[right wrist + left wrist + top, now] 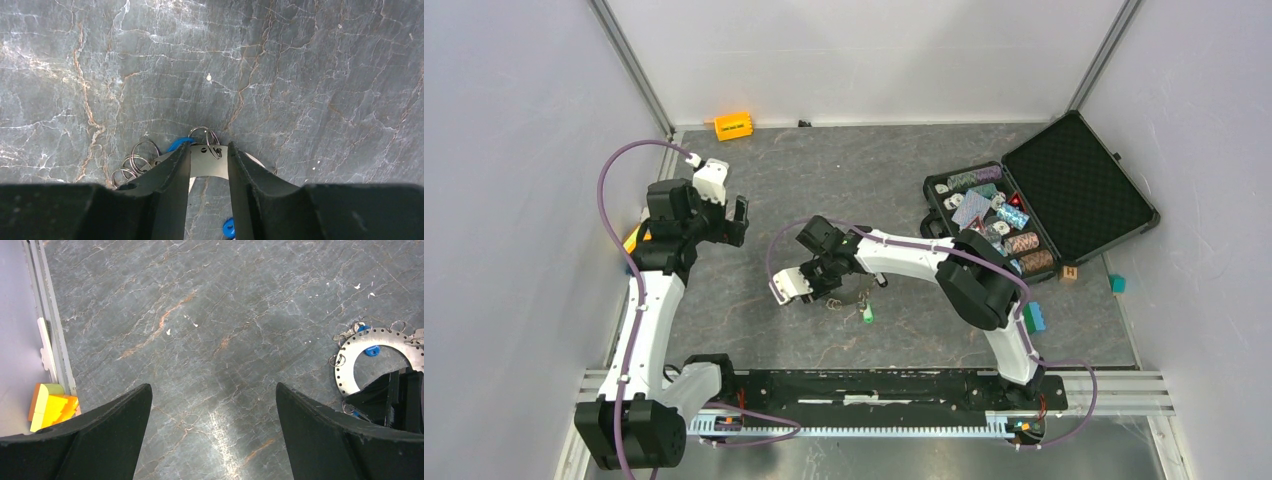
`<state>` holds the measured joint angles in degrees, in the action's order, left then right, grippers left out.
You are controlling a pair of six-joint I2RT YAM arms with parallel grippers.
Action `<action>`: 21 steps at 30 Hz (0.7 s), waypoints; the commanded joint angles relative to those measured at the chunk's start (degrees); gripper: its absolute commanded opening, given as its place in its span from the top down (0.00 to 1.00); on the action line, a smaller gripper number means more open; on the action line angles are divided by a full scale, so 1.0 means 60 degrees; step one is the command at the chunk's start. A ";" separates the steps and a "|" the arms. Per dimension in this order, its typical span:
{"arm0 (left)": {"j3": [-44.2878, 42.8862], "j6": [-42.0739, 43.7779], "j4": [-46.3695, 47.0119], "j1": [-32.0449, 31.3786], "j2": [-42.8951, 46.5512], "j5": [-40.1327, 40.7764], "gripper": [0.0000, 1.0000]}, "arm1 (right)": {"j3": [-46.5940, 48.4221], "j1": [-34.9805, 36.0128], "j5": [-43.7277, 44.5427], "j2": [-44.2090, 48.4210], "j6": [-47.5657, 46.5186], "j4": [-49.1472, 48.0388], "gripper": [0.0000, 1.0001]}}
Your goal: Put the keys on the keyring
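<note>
The keyring (344, 371) is a flat silvery ring with holes along its band, lying on the dark marbled table (200, 315). Small split rings (142, 154) hang from it. Blue-tagged keys (371, 350) lie at and inside it, and a green-tagged key (865, 316) lies just beside it. My right gripper (208, 146) is low over the keyring (207, 162). Its jaws are apart and straddle a stretch of the band, and nothing is pinched. Another blue tag (228, 227) shows below the fingers. My left gripper (212, 386) hovers wide open over bare table, left of the keyring.
An open black case (1079, 185) with striped chips (1024, 243) stands at the back right. An orange block (733, 125) lies by the back wall. A yellow and orange block (50, 405) sits by the left rail. A blue block (1033, 316) lies near the right arm.
</note>
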<state>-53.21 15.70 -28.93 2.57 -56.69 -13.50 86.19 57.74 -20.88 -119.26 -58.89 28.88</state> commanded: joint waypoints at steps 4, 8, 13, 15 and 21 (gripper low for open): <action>-0.0155 -0.0267 0.0339 0.0069 0.0173 0.0019 0.00 | 0.0466 0.0022 -0.0211 -0.0159 -0.0313 0.0211 0.68; -0.0155 -0.0247 0.0310 0.0064 0.0168 -0.0020 0.00 | 0.0444 0.0023 -0.0189 -0.0173 -0.0321 0.0196 0.72; -0.0155 -0.0238 0.0269 0.0062 0.0169 -0.0120 0.00 | 0.0465 0.0030 -0.0234 -0.0167 -0.0332 0.0207 0.77; -0.0155 -0.0239 0.0255 0.0063 0.0152 -0.0138 0.00 | 0.0471 0.0023 -0.0234 -0.0183 -0.0343 0.0207 0.80; -0.0126 -0.0171 0.0207 0.0066 0.0121 -0.0202 0.00 | 0.0459 0.0022 -0.0345 -0.0165 -0.0338 0.0223 0.88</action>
<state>-53.21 15.70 -28.67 2.57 -56.69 -13.65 86.89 57.76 -20.97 -119.87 -59.92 29.65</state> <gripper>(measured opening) 0.994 0.145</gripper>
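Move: The small split ring on the left rim of the metal keyring plate sits right between the right fingertips, at most 1 cm below the hand point. From this hand the plate's middle is about 6 cm right and 1 cm ahead, a cluster of loose rings some 6 cm back and 1 cm right, and the green tag roughly 8 cm right and 5 cm back. From the left hand, that split ring is about 20 cm right, 8 cm back and 19 cm down. The right hand has come down over the plate's left rim and now stays there, fingers slanting down and to the left, settling by no more than a few millimetres with the wrist unturned. Its fingers close steadily from a bit under half open to nearly shut, one from the forward side and one from the back side, and pinch the small split ring standing on the rim between their tips. ##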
